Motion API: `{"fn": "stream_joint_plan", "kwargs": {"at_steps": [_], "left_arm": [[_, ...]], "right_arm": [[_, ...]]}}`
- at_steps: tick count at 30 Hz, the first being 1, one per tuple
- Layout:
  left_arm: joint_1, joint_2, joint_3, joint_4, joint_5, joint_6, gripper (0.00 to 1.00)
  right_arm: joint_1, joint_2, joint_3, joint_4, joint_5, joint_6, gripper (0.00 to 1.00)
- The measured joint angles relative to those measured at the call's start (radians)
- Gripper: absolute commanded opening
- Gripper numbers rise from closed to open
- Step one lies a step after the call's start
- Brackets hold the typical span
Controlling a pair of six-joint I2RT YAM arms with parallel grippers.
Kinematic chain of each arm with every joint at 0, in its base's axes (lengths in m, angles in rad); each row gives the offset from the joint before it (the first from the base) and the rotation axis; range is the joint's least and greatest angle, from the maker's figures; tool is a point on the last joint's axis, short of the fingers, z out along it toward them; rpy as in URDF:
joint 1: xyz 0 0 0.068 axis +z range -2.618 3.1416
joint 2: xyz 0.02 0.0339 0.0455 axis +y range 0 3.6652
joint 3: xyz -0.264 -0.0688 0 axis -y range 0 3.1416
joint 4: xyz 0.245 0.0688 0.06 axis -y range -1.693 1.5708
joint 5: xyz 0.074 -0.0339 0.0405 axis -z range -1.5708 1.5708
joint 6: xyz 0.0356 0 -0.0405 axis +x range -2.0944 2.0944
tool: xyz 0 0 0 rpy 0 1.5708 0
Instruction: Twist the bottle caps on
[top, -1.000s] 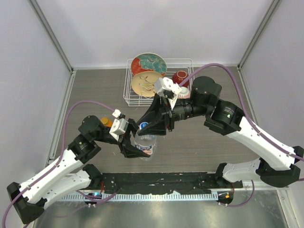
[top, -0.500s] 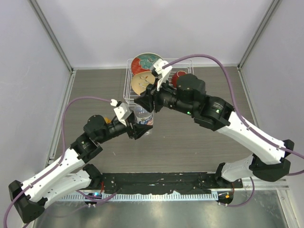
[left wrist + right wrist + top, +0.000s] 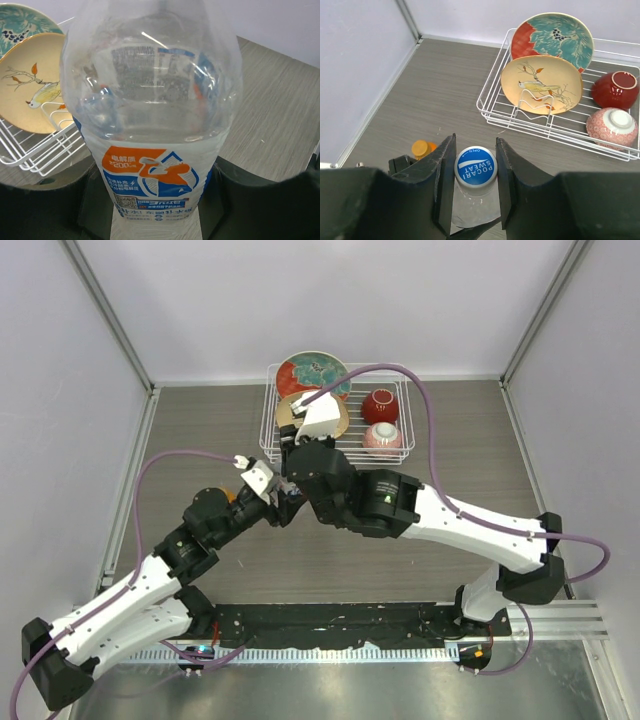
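A clear bottle (image 3: 150,100) with a white, blue and orange label is held upright above the table, and my left gripper (image 3: 156,205) is shut on its lower body. On its neck sits its white cap (image 3: 476,166) with a blue printed top. My right gripper (image 3: 475,160) reaches in nearly level and is shut on that cap, a finger pressed against each side. In the top view the right wrist (image 3: 318,475) hides the bottle. The squat orange bottle (image 3: 431,147) with its orange cap (image 3: 419,147) stands just left of it, behind the left arm (image 3: 215,515).
A white wire dish rack (image 3: 490,112) stands just beyond the bottles, at the back of the table. It holds a red-and-teal plate (image 3: 552,35), a yellow bird plate (image 3: 540,82), a red bowl (image 3: 616,89) and a pink bowl (image 3: 612,125). Grey walls close in the left and back.
Both arms carried the clear bottle away from the near edge toward the rack. The right arm turned its gripper, and its wrist now covers the bottle from above.
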Motion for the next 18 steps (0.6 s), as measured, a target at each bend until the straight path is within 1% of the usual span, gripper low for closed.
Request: {"fn": "stream_joint_plan", "kwargs": {"at_steps": [1, 3, 6, 7, 8, 9, 10, 12, 14, 18], "left_arm": [[0.0, -0.002, -0.003, -0.001, -0.009, -0.001, 0.0], [0.001, -0.006, -0.006, -0.001, -0.02, -0.003, 0.0], [0.0, -0.014, -0.006, 0.01, -0.013, -0.007, 0.0], [0.001, -0.021, -0.006, 0.016, -0.006, -0.013, 0.0], [0.001, -0.027, -0.006, 0.023, 0.0, -0.024, 0.0], [0.002, -0.034, -0.006, 0.035, 0.016, -0.035, 0.0], [0.004, -0.042, -0.006, 0.047, 0.035, -0.047, 0.0], [0.007, -0.055, -0.006, 0.065, 0.097, -0.064, 0.0], [0.009, -0.064, -0.006, 0.069, 0.17, -0.084, 0.0], [0.009, -0.06, -0.006, 0.064, 0.336, -0.106, 0.0]], "right_arm": [[0.004, 0.014, 0.01, -0.002, 0.024, 0.008, 0.27], [0.007, 0.027, 0.023, -0.002, 0.048, 0.015, 0.35], [0.012, 0.029, 0.042, -0.002, 0.037, 0.002, 0.48], [0.013, 0.026, 0.05, -0.001, 0.023, -0.009, 0.57], [0.014, 0.02, 0.055, -0.002, 0.003, -0.021, 0.63], [0.016, 0.009, 0.056, -0.003, -0.023, -0.035, 0.67], [0.017, -0.005, 0.056, -0.006, -0.051, -0.049, 0.76], [0.016, -0.045, 0.056, -0.014, -0.11, -0.071, 0.8], [0.008, -0.111, 0.053, -0.017, -0.204, -0.092, 0.85], [-0.021, -0.258, 0.044, -0.013, -0.389, -0.123, 0.87]]}}
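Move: The blue-topped bottle cap is already on the bottle and sits between the right fingertips, practically at the right hand point; the clear bottle's middle is about 9 cm straight below it. For the left hand, which grips the bottle low down, the cap is some 12 cm straight above. The orange jar stands about 13 cm ahead of the right hand, 17 cm to its left and 34 cm below; the yellow plate is roughly 36 cm ahead, 3 cm right and 28 cm below. After barely stirring at first, the right hand opens its fingers wide, letting go of the cap, and draws off upward by about 10 cm, also back towards its base and to the right, turning some 20 degrees counter-clockwise with its left side lifting a little. The left hand keeps its grip on the bottle and carries it back about 6 cm and slightly up and to the right, turning some 20 degrees clockwise as it goes. ##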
